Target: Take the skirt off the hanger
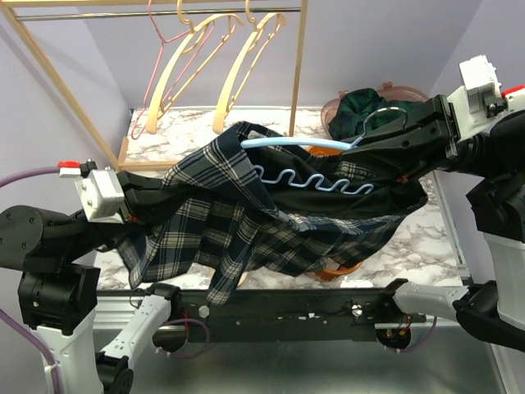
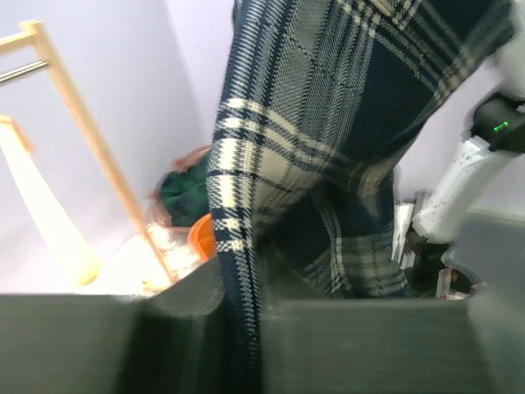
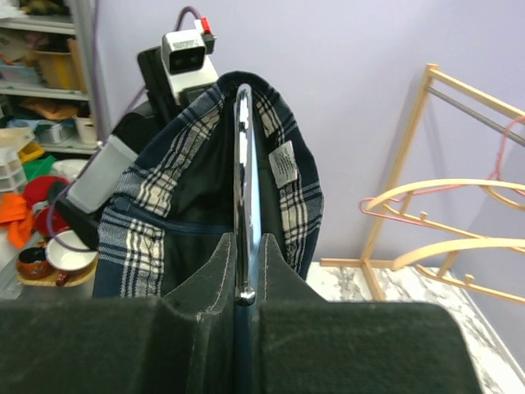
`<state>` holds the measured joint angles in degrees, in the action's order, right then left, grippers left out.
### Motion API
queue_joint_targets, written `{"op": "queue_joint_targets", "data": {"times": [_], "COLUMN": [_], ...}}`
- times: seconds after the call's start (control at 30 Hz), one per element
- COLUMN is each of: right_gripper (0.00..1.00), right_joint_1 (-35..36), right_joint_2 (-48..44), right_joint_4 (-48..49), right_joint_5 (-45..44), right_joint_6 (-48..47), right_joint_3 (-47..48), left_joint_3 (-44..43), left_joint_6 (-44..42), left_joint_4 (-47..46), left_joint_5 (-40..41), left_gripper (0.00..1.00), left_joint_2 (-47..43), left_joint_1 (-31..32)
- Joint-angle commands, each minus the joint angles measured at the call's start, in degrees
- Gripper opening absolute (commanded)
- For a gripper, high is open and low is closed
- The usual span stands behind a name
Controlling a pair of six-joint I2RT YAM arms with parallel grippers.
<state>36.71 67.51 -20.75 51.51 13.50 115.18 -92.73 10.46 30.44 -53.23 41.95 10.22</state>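
A navy and cream plaid skirt (image 1: 238, 222) hangs stretched above the table between both grippers. A light blue hanger (image 1: 316, 164) with a wavy lower bar lies partly bared at the skirt's top; its far end is still inside the waistband. My right gripper (image 1: 373, 131) is shut on the hanger (image 3: 244, 189) near its metal hook, with the skirt (image 3: 172, 197) beyond it. My left gripper (image 1: 168, 197) is shut on a fold of the skirt (image 2: 246, 246) at its left side.
A wooden clothes rack (image 1: 74, 90) with wooden hangers (image 1: 238, 57) and a pink wire hanger (image 1: 168, 49) stands at the back. A basket of dark clothes (image 1: 361, 107) sits at back right. An orange bowl (image 1: 336, 271) lies under the skirt on the marble table (image 1: 164, 131).
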Motion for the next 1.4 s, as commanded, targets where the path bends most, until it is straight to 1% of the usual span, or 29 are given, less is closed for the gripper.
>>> {"op": "queue_joint_targets", "data": {"times": [0.0,0.03,0.07,0.13,0.17,0.23,0.27,0.37,0.43,0.5,0.53,0.6,0.63,0.67,0.73,0.93,1.07,1.1,1.2,1.37], "right_gripper": [0.01,0.01,0.01,0.01,0.01,0.01,0.01,0.01,0.01,0.01,0.01,0.01,0.01,0.01,0.01,0.01,0.01,0.01,0.01,0.01], "right_joint_1": [0.21,0.21,0.21,0.21,0.21,0.21,0.12,0.21,0.21,0.21,0.21,0.21,0.21,0.21,0.21,0.21,0.21,0.21,0.21,0.21], "right_joint_2": [-2.46,-3.86,-4.57,-7.19,-8.17,-9.67,-11.33,-14.06,-15.03,-16.78,-17.14,-18.02,-18.37,-18.72,-20.47,-23.03,-25.22,-25.75,-27.77,-30.06], "right_joint_4": [0.80,1.15,1.50,3.86,4.75,6.94,7.74,11.25,13.79,16.78,19.41,20.05,19.79,19.61,20.22,23.91,26.11,26.46,27.52,30.33], "right_joint_5": [-12.64,-14.57,-17.99,-21.43,-23.88,-25.92,-27.67,-29.96,-30.15,-30.67,-31.37,-32.78,-33.13,-34.35,-34.98,-34.98,-34.63,-34.63,-35.24,-36.13], "right_joint_6": [-4.26,-4.62,-5.05,-5.76,-5.94,-6.11,-6.20,-6.03,-5.24,-3.58,-2.87,-2.51,-2.77,-2.95,-3.83,-3.39,-3.13,-3.47,-4.00,-3.65], "right_joint_3": [2.51,2.08,0.59,-1.08,-2.22,-4.78,-5.74,-9.52,-11.89,-14.27,-16.10,-16.30,-16.12,-16.12,-17.08,-21.21,-23.94,-24.38,-25.79,-29.12], "left_joint_3": [-2.45,-2.98,-3.51,-5.88,-6.67,-8.87,-9.48,-11.07,-10.28,-8.97,-8.79,-9.66,-10.45,-11.24,-13.35,-14.41,-16.43,-17.13,-19.15,-19.77], "left_joint_6": [-3.69,-3.86,-3.78,-3.34,-2.38,-1.50,-0.88,0.96,2.72,3.78,4.48,5.01,5.45,5.45,5.62,8.44,8.79,8.70,8.44,9.58], "left_joint_4": [4.98,5.85,6.21,7.87,8.23,9.20,9.38,9.30,7.02,5.61,5.34,6.91,7.96,10.32,12.18,10.96,13.76,14.38,17.54,18.00], "left_joint_5": [8.48,11.54,12.96,16.48,20.15,23.25,26.39,27.83,25.55,24.59,25.36,29.48,35.77,38.88,43.98,43.83,48.12,51.44,57.69,58.77], "left_gripper": [0.00,0.00,0.00,0.00,0.00,0.00,0.00,0.00,0.00,0.00,0.00,0.00,0.00,0.00,0.00,0.00,0.00,0.00,0.00,0.00], "left_joint_2": [0.50,0.67,0.85,1.90,2.25,3.48,3.83,4.98,4.81,4.71,4.89,5.42,6.20,6.64,7.44,7.52,8.76,8.93,10.25,10.87], "left_joint_1": [0.15,0.15,0.15,0.15,0.07,0.15,0.15,0.15,0.15,0.15,0.15,0.15,0.15,0.15,0.15,0.15,0.15,0.15,0.15,0.15]}}
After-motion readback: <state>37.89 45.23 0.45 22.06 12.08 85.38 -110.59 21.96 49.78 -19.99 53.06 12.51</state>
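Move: The skirt's waist opening hangs between the hands, its middle about 9 cm left of the right hand, 5 cm back and 4 cm lower. The blue hanger's free end lies some 22 cm left of that hand, level with it. From the left hand, already on the waistband, the opening's middle is around 25 cm to the right, and the nearest wooden hanger's lower end is about 18 cm ahead, 5 cm right and 5 cm lower. The skirt and the blue hanger are drawn apart: the left hand shuts tight on the waistband and pulls it forward about 8 cm and left 5 cm, turning counter-clockwise. The right hand keeps its grip by the hook and draws the hanger about 7 cm right, turning clockwise some 25 degrees and tipping its fingers up, so the free end swings forward and away from the cloth. ##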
